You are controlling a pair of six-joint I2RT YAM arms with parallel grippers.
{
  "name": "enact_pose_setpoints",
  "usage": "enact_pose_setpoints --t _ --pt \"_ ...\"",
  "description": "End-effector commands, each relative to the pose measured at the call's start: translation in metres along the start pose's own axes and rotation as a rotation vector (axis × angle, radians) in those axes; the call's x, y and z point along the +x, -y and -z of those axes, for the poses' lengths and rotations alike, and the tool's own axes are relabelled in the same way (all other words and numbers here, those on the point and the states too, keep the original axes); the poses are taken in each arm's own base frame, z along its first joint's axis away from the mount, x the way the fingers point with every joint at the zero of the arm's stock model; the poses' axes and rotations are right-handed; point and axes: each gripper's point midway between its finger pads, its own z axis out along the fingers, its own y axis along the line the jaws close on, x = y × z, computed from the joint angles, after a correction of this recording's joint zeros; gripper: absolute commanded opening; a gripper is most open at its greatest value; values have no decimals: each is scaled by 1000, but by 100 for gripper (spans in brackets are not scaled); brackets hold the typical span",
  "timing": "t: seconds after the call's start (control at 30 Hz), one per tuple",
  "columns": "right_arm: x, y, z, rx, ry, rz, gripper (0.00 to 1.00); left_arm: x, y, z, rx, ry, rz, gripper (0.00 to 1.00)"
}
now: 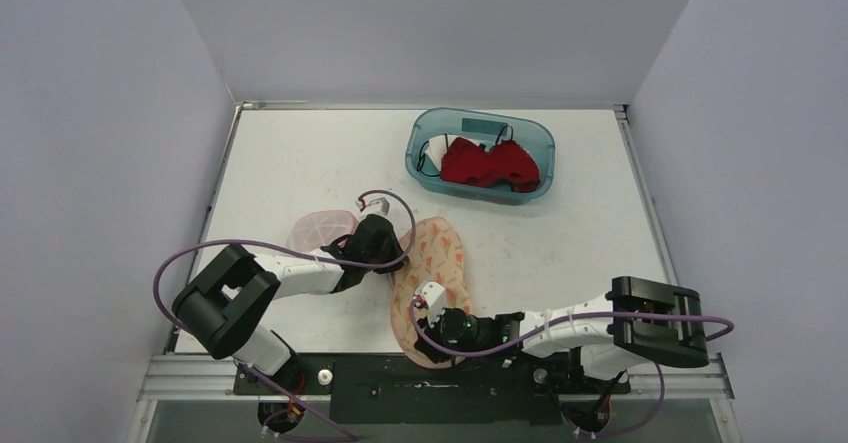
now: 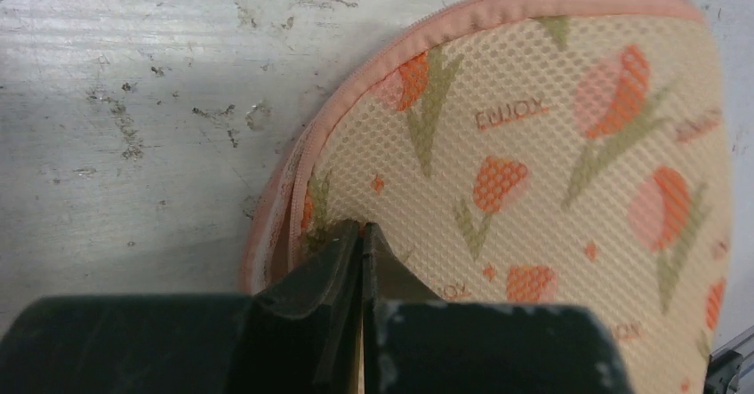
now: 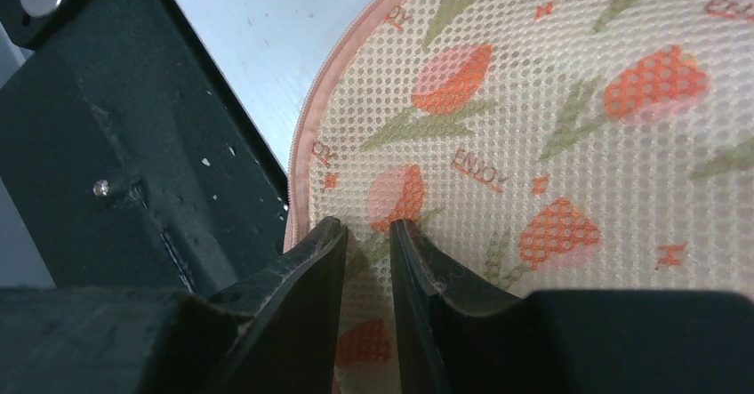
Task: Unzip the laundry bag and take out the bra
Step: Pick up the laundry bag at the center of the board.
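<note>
The laundry bag (image 1: 440, 253) is a cream mesh pouch with orange tulips and a pink zip trim (image 2: 356, 83), lying flat near the table's front. My left gripper (image 1: 403, 260) sits at the bag's left edge. In the left wrist view its jaws (image 2: 362, 227) are pressed together on the mesh just inside the trim. My right gripper (image 1: 420, 315) is at the bag's near end. The mesh (image 3: 551, 127) lies flat beneath the narrow gap between its fingers (image 3: 366, 225). No bra shows through the mesh.
A teal bin (image 1: 480, 113) at the back right holds a red bra (image 1: 490, 163). A pale pink mesh piece (image 1: 320, 231) lies left of the bag, under the left arm. The black mounting plate (image 3: 107, 145) runs just beside the bag's near edge.
</note>
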Motion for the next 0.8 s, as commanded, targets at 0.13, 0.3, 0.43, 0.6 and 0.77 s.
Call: enact_pose_setpoints --t 0.13,0.3,0.43,0.6,0.77 --pt "12 -6 -8 44 -20 73 27 -2 -11 -9 -12 17 27 0" --pt "-36 -13 16 55 118 46 48 -15 12 7 79 44 25 0" --pt "-81 -17 47 72 231 21 77 -27 26 20 120 66 10 0" --pt "-112 16 85 223 338 -58 97 -33 36 33 157 76 10 0" --pt "-115 82 93 290 391 -331 95 -35 52 58 226 91 8 1"
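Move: The laundry bag lies flat under both hands: its middle is about 7 cm back and 5 cm right of the left hand, roughly 13 cm ahead and 1 cm left-to-right off to the right of the right hand, both at about bag height. The round mesh bag stands some 18 cm left and 6 cm ahead of the left hand; the teal basket some 25 cm ahead and 16 cm right of it. The laundry bag is under both hands at first, the left's shut fingers by its left rim and the right's slightly parted ones on its near end. After a small leftward nudge of about 1 cm, the right hand comes free and climbs some 14 cm, opening wide, then swings forward over the bag, turning clockwise. The left waits low, then rises about 5 cm, fingers still shut. ##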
